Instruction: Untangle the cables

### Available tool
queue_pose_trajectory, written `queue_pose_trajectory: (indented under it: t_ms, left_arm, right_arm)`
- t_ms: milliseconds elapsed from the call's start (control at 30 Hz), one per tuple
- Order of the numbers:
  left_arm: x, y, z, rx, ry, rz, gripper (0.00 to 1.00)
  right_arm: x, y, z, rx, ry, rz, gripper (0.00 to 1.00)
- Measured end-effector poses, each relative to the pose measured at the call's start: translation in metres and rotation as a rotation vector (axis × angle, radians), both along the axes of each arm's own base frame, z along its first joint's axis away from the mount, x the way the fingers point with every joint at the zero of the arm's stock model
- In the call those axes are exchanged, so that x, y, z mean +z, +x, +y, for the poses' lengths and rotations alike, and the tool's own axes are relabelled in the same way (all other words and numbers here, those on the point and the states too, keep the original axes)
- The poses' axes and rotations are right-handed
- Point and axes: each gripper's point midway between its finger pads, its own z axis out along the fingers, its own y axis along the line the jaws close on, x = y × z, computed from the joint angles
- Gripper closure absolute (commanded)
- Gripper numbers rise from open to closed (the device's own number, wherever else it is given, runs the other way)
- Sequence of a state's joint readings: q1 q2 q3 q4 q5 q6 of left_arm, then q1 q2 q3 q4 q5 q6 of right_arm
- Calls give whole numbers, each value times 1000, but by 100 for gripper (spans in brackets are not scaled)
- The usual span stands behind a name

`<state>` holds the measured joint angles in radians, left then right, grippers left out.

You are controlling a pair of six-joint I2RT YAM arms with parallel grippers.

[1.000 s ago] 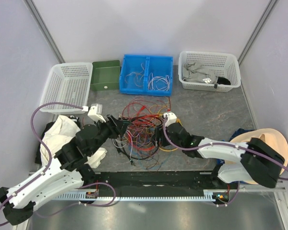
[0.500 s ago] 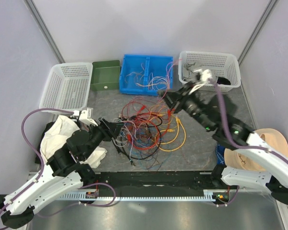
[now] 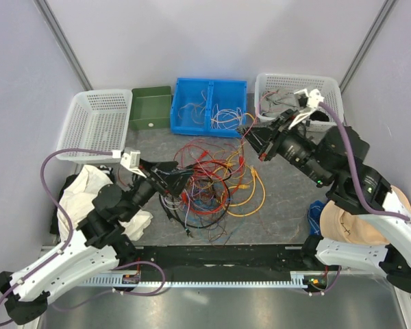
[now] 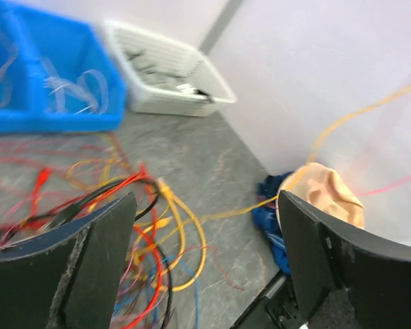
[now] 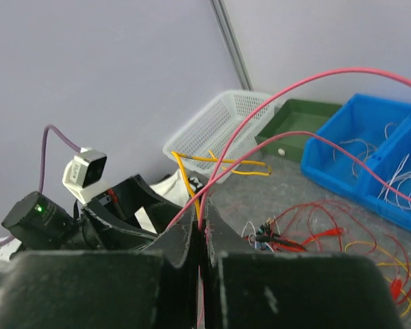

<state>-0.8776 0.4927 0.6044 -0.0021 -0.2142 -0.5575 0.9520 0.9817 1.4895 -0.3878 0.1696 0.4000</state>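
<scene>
The cables [image 3: 205, 181] lie in a tangle of red, orange, yellow, blue and black wires in the middle of the table. My left gripper [image 3: 168, 175] is open and empty at the tangle's left side; in the left wrist view [image 4: 204, 205] its fingers stand wide apart above red and yellow cables [image 4: 185, 233]. My right gripper [image 3: 250, 137] is raised at the tangle's back right. In the right wrist view [image 5: 202, 226] it is shut on a pink wire [image 5: 356, 68] and a yellow wire [image 5: 219, 161] that run out of the jaws.
A blue bin [image 3: 209, 103] holding wires, a green bin [image 3: 151, 107] and two white baskets [image 3: 96, 123] [image 3: 300, 101] line the back. A white cloth [image 3: 82, 192] lies left. A beige hat [image 3: 342, 223] and a blue cloth [image 3: 315, 209] lie right.
My right arm rose from the tangle and swung to the back right, drawing wires up with it. My left gripper shifted slightly at the tangle's left side.
</scene>
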Motion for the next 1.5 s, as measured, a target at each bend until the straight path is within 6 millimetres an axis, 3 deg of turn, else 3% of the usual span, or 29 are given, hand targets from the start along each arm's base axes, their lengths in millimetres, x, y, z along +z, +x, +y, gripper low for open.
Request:
queue_pose_trajectory:
  t_ms: [133, 267, 467, 733, 867, 967, 1000, 1100, 1167, 1200, 1233, 1267, 1300, 1333, 1400, 1500]
  left_arm:
    - [4, -3, -30, -123, 3, -105, 6]
    - [0, -6, -56, -232, 34, -176, 5]
    - [-18, -8, -86, -333, 107, -221, 4]
    - [-47, -2, -112, -393, 193, -205, 15]
    - [-56, 1, -123, -408, 211, -192, 36]
    - [-61, 3, -126, -406, 229, -187, 77]
    - [-61, 5, -126, -397, 233, -186, 98]
    - [-53, 15, -120, -333, 262, -182, 98]
    - [-37, 25, -109, -259, 281, -186, 98]
    - [-27, 29, -103, -217, 287, -190, 98]
    - [-17, 33, -95, -174, 293, -192, 98]
    - [-2, 38, -86, -120, 297, -196, 98]
    - [11, 42, -78, -79, 302, -198, 98]
    - [27, 45, -71, -38, 303, -203, 98]
    - [57, 51, -53, 47, 304, -207, 98]
    - [88, 54, -35, 127, 297, -208, 98]
  right_arm:
    - [-22, 4, 12, 16, -61, 51, 100]
    - [-26, 2, 11, 27, -74, 72, 100]
    - [-6, -10, 6, 65, -38, 57, 100]
    - [15, -26, -5, 99, 7, 32, 100]
    - [17, -32, -11, 109, 12, 27, 100]
    - [17, -36, -16, 109, 11, 28, 100]
    - [17, -37, -18, 107, 11, 28, 100]
    - [16, -40, -28, 89, 16, 22, 99]
    - [11, -42, -40, 60, 23, 19, 96]
    - [5, -43, -46, 44, 22, 23, 93]
    - [0, -44, -52, 29, 26, 22, 81]
    - [-6, -45, -58, 15, 24, 25, 69]
    - [-10, -46, -64, 1, 27, 28, 45]
    - [-16, -47, -70, -14, 29, 24, 35]
    - [-28, -48, -77, -36, 27, 37, 20]
    - [-53, -44, -79, -62, -6, 73, 10]
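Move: About 12 cm to the right of the open left hand, a few centimetres lower and roughly level in reach, hangs the stretch of yellow cable it goes for. That stretch is some 20 cm below the shut right fingers, which still pinch the yellow cable together with a pink cable. The cable pile lies about 7 cm right of the left hand, 2 cm farther out and 30 cm down; the blue organizer is some 28 cm ahead, 7 cm right and 28 cm down. Sweeping right about 12 cm while sinking some 6 cm, the wide-open left hand turns about 20 degrees clockwise, then shuts on the yellow cable and carries it up about 15 cm, left 9 cm and a little forward, turning back counter-clockwise. The right hand keeps its pinch while easing back, then opens and lets both cables go, drawing right and down. ##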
